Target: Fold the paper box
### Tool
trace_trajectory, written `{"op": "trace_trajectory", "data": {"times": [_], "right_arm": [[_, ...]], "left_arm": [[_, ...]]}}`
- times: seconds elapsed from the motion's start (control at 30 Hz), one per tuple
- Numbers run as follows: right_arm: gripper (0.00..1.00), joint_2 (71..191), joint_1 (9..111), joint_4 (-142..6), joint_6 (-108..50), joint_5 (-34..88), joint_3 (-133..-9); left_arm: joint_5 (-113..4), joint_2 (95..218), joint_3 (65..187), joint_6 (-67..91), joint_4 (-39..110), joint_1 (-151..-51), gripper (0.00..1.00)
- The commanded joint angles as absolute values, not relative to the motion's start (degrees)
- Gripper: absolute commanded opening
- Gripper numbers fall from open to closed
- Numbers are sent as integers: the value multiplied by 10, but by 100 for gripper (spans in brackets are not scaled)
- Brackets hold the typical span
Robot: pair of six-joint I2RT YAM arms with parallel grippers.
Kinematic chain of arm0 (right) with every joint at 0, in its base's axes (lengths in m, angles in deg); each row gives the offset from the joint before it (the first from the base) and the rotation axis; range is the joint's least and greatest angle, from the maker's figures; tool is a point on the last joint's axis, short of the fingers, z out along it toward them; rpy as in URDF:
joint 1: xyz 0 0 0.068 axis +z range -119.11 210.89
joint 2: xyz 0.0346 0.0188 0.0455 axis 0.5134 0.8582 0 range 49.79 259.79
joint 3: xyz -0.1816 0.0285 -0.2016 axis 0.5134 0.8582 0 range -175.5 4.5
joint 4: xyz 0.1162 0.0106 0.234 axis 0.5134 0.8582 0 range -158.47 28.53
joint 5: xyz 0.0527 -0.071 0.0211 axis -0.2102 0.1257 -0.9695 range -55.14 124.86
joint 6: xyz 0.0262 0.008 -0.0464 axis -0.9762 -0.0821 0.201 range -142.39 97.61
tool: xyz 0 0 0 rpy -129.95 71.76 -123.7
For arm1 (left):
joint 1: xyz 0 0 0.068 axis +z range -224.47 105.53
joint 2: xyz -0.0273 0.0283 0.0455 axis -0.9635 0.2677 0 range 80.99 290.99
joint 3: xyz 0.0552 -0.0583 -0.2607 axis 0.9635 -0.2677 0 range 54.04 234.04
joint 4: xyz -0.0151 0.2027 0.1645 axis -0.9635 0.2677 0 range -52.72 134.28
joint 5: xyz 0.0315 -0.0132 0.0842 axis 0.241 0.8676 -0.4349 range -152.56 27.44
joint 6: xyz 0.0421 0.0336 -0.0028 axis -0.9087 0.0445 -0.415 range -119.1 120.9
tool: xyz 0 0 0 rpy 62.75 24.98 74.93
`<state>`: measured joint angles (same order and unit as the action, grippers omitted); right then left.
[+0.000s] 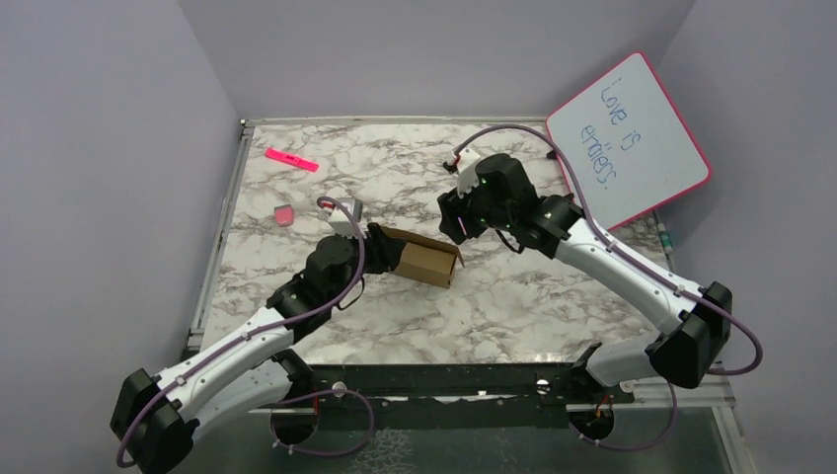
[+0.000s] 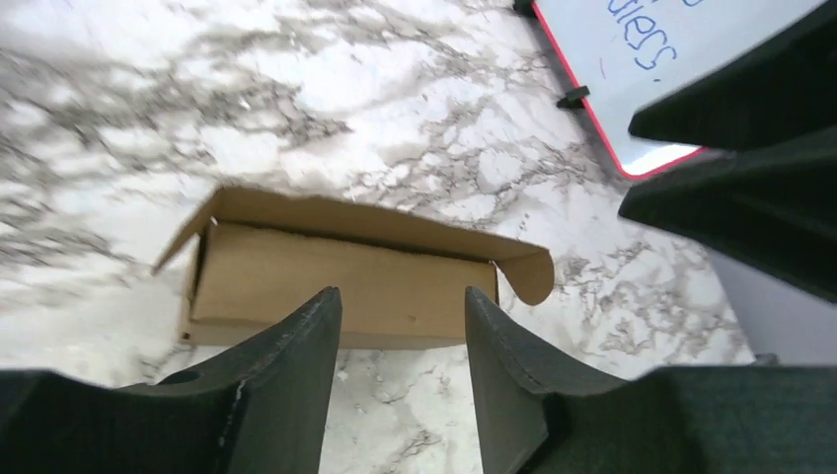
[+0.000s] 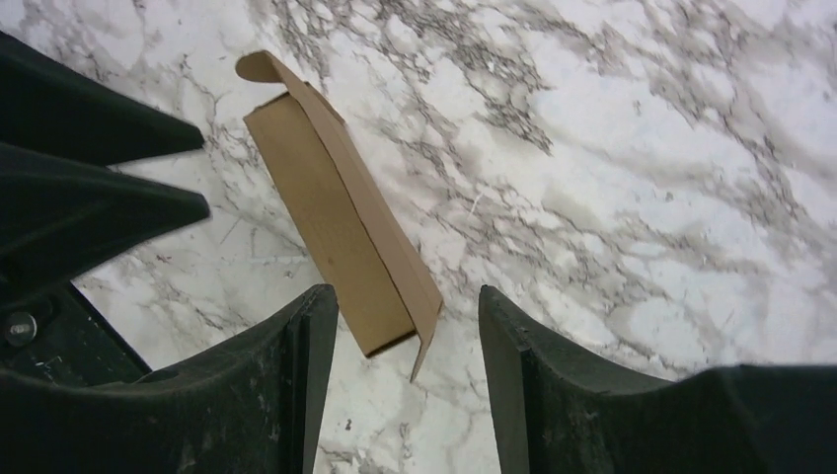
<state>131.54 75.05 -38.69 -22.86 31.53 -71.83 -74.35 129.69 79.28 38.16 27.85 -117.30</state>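
The paper box [image 1: 426, 259] is a small brown rectangular box lying on the marble table, its long lid flap standing slightly ajar with a rounded tab at one end. My left gripper [image 1: 381, 247] sits at the box's left end. In the left wrist view the box [image 2: 345, 281] lies just beyond the left gripper [image 2: 403, 296], which is open and holds nothing. My right gripper [image 1: 457, 223] hovers over the box's right end. In the right wrist view it [image 3: 407, 294] is open, and the box [image 3: 336, 217] is free on the table below it.
A pink-framed whiteboard [image 1: 632, 138] leans at the back right. A pink marker [image 1: 292, 159] and a pink eraser [image 1: 283, 214] lie at the back left. Grey walls close three sides, and a metal rail [image 1: 494, 380] runs along the near edge.
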Motion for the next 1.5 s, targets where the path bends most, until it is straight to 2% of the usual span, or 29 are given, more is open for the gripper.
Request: {"op": "trace_trajectory", "data": {"times": [0.0, 0.2, 0.47, 0.97, 1.3, 1.47], "right_arm": [[60, 1269, 753, -381, -301, 382, -664], [59, 1228, 753, -383, -362, 361, -598], [54, 1203, 753, -434, -403, 314, -534], [38, 1224, 753, -509, -440, 346, -487], [33, 1226, 753, -521, -450, 375, -479], [30, 1233, 753, -524, -452, 361, -478]], "left_arm": [[-790, 1300, 920, 245, 513, -1168, 52], [-789, 1364, 1024, 127, 612, -1141, 55], [-626, 1432, 1076, 34, 629, -1012, 55], [-526, 1531, 1126, -21, 617, -958, 57], [-479, 1575, 1136, -38, 615, -955, 54], [-466, 1585, 1132, -34, 617, -954, 50]]}}
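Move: The lid's left tab lies about 7 cm ahead of the left hand, some 4 cm to its left and 5 cm below, with the box body's middle roughly 2 cm ahead, 4 cm right and 11 cm down. From the right hand, the lid's right tab is about 3 cm back, 2 cm right and 11 cm below, and the body's middle is about 4 cm back, 6 cm left and 16 cm down. The left hand hops up about 5 cm, swings forward and left around the box's left end, then sinks some 8 cm towards the lid's left tab while easing slightly back right, rolling its left side up about 35 degrees, turning clockwise and keeping its fingers about half open. The right hand drops about 8 cm towards the lid's right tab, going back and a little right at first, tipping down and turning clockwise some 15 degrees, then nearly stops and closes its fingers by about half around the tab, with no sure sign of touch from either hand. ##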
